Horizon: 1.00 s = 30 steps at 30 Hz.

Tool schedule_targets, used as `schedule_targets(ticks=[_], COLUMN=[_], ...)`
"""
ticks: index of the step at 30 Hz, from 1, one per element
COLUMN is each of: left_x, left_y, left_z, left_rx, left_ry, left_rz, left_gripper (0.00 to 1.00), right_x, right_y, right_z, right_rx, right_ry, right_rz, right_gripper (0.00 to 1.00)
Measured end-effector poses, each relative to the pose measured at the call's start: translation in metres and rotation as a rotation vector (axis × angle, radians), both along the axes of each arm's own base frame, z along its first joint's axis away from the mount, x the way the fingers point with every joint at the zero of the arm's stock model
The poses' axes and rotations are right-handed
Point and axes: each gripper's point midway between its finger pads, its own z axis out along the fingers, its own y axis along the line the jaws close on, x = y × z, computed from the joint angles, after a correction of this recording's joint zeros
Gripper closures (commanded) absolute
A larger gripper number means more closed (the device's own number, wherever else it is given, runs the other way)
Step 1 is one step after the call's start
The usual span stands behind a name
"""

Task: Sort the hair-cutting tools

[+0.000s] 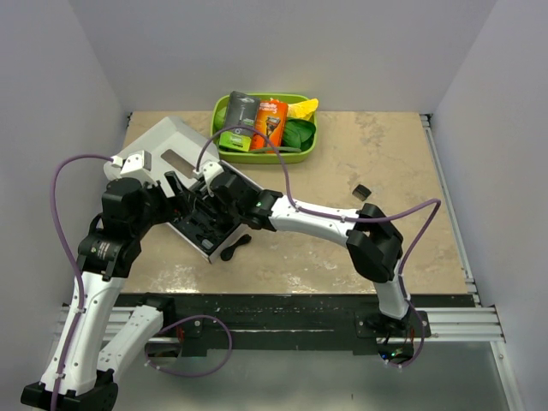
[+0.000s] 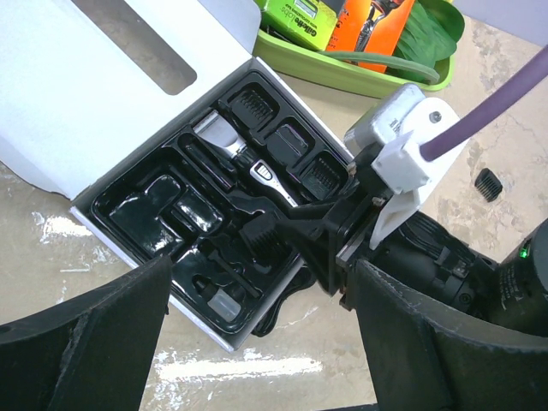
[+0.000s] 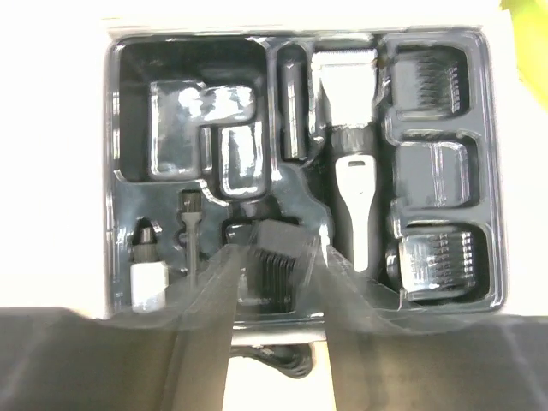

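Note:
A white box holds a black tray (image 3: 120, 128) of hair-cutting tools. The black clipper (image 3: 351, 163) with its silver blade head lies in the tray's middle slot and also shows in the left wrist view (image 2: 240, 150). My right gripper (image 3: 278, 282) is shut on a small black guide comb (image 3: 278, 257) just over the tray's near edge. A black curved piece (image 1: 233, 250) lies on the table, just beside that edge. Another small black comb (image 1: 361, 190) lies alone to the right. My left gripper (image 2: 265, 342) is open and empty beside the tray's left.
A green bin (image 1: 304, 154) at the back holds the orange razor package (image 1: 271, 122) and the grey-and-green one (image 1: 240, 120). The box's white lid (image 1: 167, 145) lies open to the back left. More combs, a small brush and a bottle fill other tray slots.

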Motion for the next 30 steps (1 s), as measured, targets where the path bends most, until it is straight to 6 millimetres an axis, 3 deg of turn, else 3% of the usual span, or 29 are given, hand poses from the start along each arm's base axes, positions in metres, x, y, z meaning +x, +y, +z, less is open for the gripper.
schedule_targets(ticks=[2,8,16,21,26,30], left_x=[0.000,0.000,0.000,0.000,0.000,0.000], left_y=[0.000,0.000,0.000,0.000,0.000,0.000], left_z=[0.000,0.000,0.000,0.000,0.000,0.000], left_rx=[0.000,0.000,0.001,0.001,0.001,0.000], left_ry=[0.000,0.000,0.000,0.000,0.000,0.000], left_rz=[0.000,0.000,0.000,0.000,0.000,0.000], left_gripper=[0.10,0.10,0.10,0.10,0.10,0.10], right_x=[0.003,0.012,0.018,0.023,0.023,0.018], right_y=[-0.002,-0.004,-0.009,-0.013,-0.012,-0.008], right_z=[0.001,-0.007,-0.035,-0.038,-0.043,-0.058], right_rx=[0.002,-0.017,-0.062,-0.063,-0.060,-0.071], right_ry=[-0.005,-0.011,0.018,0.025,0.044,0.075], right_rz=[-0.026,-0.085,-0.120,-0.133,-0.122,-0.101], right_gripper=[1.00,1.00,1.00,1.00,1.00,1.00])
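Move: The clipper comb I have just let go lies tilted in its tray recess, about 8 cm below my right hand, roughly 1 cm ahead and 1 cm left. On the same level, the clipper's middle is some 8 cm ahead and 2 cm left of that hand, the small brush 1 cm back and 6 cm left, the second comb 8 cm ahead and 5 cm right. From my left hand the comb is about 8 cm ahead, 3 cm right and 20 cm down. I shut the empty fingers of my right hand while easing forward and slightly right, then lower the closed tips about 6 cm towards the near clipper comb's edge on the clipper side, with a small tilt and a slight clockwise turn on the way. I end low beside that edge; whether the tips touch can't be seen. ##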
